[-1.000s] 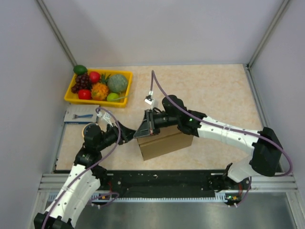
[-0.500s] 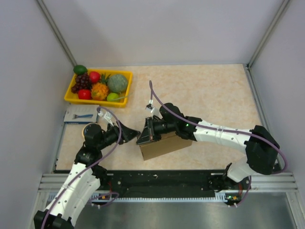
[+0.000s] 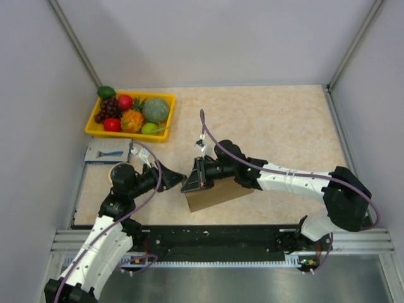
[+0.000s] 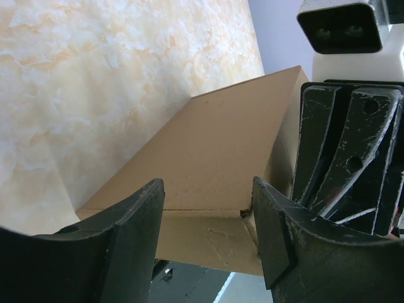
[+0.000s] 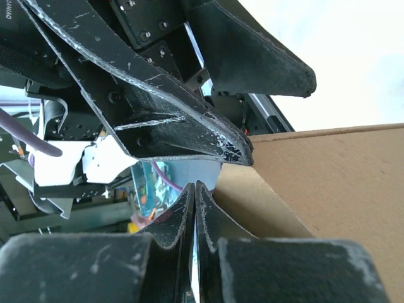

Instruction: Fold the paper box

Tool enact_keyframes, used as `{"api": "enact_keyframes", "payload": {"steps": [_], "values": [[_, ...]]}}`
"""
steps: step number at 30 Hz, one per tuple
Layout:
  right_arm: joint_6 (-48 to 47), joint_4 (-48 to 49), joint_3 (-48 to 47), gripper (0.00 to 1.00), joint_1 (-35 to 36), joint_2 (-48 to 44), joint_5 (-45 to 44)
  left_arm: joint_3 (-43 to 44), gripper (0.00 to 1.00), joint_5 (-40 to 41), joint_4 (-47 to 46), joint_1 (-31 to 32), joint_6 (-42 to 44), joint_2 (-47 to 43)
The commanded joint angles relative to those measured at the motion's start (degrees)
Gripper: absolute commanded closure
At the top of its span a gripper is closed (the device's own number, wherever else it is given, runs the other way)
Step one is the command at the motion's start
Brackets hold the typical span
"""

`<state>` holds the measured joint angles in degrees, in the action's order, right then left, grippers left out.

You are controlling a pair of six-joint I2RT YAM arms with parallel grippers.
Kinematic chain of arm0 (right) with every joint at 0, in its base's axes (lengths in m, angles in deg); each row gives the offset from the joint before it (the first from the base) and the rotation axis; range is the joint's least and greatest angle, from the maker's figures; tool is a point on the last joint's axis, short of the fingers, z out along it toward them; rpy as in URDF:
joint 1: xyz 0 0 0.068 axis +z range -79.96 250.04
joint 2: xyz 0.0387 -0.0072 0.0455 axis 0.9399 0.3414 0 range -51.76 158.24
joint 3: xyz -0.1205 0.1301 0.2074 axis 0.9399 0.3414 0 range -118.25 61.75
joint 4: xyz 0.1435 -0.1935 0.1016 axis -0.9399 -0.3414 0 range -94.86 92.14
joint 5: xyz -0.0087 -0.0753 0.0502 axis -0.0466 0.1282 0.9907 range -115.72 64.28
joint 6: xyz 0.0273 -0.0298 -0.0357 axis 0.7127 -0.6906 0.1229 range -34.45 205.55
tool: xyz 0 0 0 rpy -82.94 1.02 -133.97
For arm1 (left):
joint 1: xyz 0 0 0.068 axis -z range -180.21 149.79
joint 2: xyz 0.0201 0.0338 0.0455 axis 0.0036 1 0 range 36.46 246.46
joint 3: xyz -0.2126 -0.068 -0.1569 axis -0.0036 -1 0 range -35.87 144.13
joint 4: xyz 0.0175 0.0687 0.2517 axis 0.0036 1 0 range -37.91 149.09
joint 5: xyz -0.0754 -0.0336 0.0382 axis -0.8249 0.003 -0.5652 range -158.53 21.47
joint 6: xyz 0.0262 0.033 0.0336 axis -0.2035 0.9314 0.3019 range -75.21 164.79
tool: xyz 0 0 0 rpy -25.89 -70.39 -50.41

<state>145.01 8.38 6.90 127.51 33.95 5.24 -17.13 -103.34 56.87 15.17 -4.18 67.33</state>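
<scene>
The paper box (image 3: 218, 194) is plain brown cardboard lying near the table's front, just right of centre. My right gripper (image 3: 191, 179) is shut with nothing between its fingers, and it lies on the box's left end. In the right wrist view the shut right gripper (image 5: 194, 189) sits beside the box's (image 5: 328, 183) upper edge. My left gripper (image 3: 172, 178) is open and points at that same left end. In the left wrist view the open left gripper (image 4: 208, 218) frames a corner of the box (image 4: 214, 145), with the right arm's fingers (image 4: 347, 151) against the box's right side.
A yellow tray (image 3: 120, 135) of fruit stands at the back left. A small blue-white packet (image 3: 107, 151) lies just in front of it. Grey walls close in the table on three sides, and a black rail runs along the near edge.
The right arm has come down with its shut gripper on the box's left end. The box now looks lower. The left gripper has hardly moved.
</scene>
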Motion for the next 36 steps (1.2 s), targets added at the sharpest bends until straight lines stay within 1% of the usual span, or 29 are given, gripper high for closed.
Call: {"api": "enact_keyframes", "payload": {"steps": [1, 2, 3, 4, 6, 8, 9, 10, 11, 12, 13, 15, 16, 17, 19, 20, 25, 27, 28, 30, 31, 32, 34, 36], "values": [[-1.2, -1.1, 2.3, 1.0, 0.2, -0.2, -2.7, 1.6, 0.38, 0.9, 2.6, -0.1, 2.8, 0.2], [-3.1, -3.0, 0.9, 1.0, 0.0, -0.9, -4.6, 1.6, 0.38, 0.9, 2.6, -0.1, 2.7, 0.3], [-4.4, -5.5, -2.7, 1.0, -0.1, -2.0, -5.5, 1.6, 0.38, 0.9, 2.6, -0.1, 2.7, 0.4], [-6.9, -9.7, -4.7, 1.0, -0.4, -2.6, -5.8, 1.6, 0.38, 1.0, 2.5, -0.1, 2.7, 0.5], [-7.7, -11.5, -8.4, 1.0, -2.4, -4.8, -5.0, 1.5, 0.38, 1.0, 2.1, -0.1, 2.7, 0.7], [-8.1, -12.6, -8.6, 1.0, -4.9, -7.7, -3.5, 1.6, 0.38, 1.1, 1.8, -0.1, 2.8, 1.0], [-8.4, -13.3, -7.6, 1.0, -8.6, -9.6, -3.3, 1.6, 0.38, 1.0, 1.8, -0.1, 2.9, 1.2], [-9.3, -14.3, -6.4, 1.0, -10.5, -14.1, -3.0, 1.6, 0.37, 0.9, 1.6, -0.1, 3.0, 1.6], [-9.6, -15.4, -4.9, 1.0, -13.4, -16.4, -1.7, 1.6, 0.37, 0.5, 1.3, -0.1, 2.9, 1.8], [-9.9, -16.1, -1.8, 1.0, -18.9, -18.7, -0.6, 1.6, 0.37, 0.4, 1.2, -0.1, 3.1, 2.0], [-10.2, -16.7, -0.2, 1.0, -22.7, -23.2, 0.8, 1.7, 0.37, 0.2, 0.9, -0.1, 3.4, 2.4], [-10.7, -18.4, 4.4, 1.0, -29.7, -26.5, 6.6, 1.9, 0.34, -0.6, 0.8, -0.1, 3.9, 2.9], [-10.8, -18.3, 5.8, 1.0, -37.3, -28.7, 8.7, 2.3, 0.33, -0.9, 0.9, -0.2, 4.7, 3.1], [-11.0, -18.5, 6.9, 1.0, -40.6, -29.5, 12.8, 2.6, 0.32, -1.2, 2.0, -0.1, 5.2, 3.2], [-11.7, -18.3, 9.3, 1.0, -48.0, -29.9, 16.5, 3.7, 0.3, -1.2, 3.1, -0.1, 6.9, 3.4], [-12.1, -18.3, 9.6, 1.0, -49.6, -29.7, 18.9, 4.1, 0.3, -1.1, 3.7, -0.1, 7.3, 3.3], [-13.5, -17.3, 10.9, 1.0, -51.3, -28.1, 21.2, 5.8, 0.31, -0.9, 6.1, -0.1, 8.6, 3.8], [-12.9, -15.3, 14.1, 1.0, -51.3, -28.1, 22.2, 5.8, 0.32, -0.8, 5.9, -0.1, 8.5, 3.8], [-11.6, -12.5, 15.5, 1.0, -51.3, -28.2, 23.0, 5.6, 0.33, -1.0, 5.6, -0.1, 8.3, 4.0], [-8.3, -7.0, 21.8, 1.0, -51.1, -29.1, 24.3, 5.5, 0.33, -1.1, 5.3, -0.1, 8.1, 4.4], [-5.0, -0.2, 24.1, 1.0, -51.1, -29.1, 24.9, 5.5, 0.34, -1.4, 5.2, -0.1, 8.0, 4.5], [-4.1, 1.9, 27.9, 1.0, -51.0, -28.9, 25.1, 5.4, 0.34, -1.6, 5.1, -0.1, 7.9, 4.7], [-5.0, 2.5, 29.9, 1.0, -50.9, -27.1, 25.0, 5.3, 0.34, -1.7, 5.0, -0.1, 7.8, 5.0], [-5.8, 1.5, 29.1, 1.0, -50.9, -26.8, 25.6, 5.3, 0.34, -1.7, 5.2, -0.1, 7.8, 5.2]]}}
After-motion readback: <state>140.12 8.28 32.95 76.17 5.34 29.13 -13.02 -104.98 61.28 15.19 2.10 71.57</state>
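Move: At the right end of the box's top is the spot the shut right fingers go for: about 23 cm to their right, 11 cm ahead and level with them. The box's middle lies some 12 cm right, 5 cm ahead and 5 cm below; the yellow crate is roughly 22 cm left, 28 cm ahead and 7 cm lower. From the left hand, the box's right end is about 24 cm right, 7 cm ahead and level. Lifting off the box's left top corner, the right hand arcs to its right and forward along the top, about 25 cm in all. It rises some 9 cm on the way, swings clockwise about 30 degrees, then sinks as far again and draws back slightly, setting its shut fingertips on the right end's top edge. The left hand stays at the left end, fingers still apart. ##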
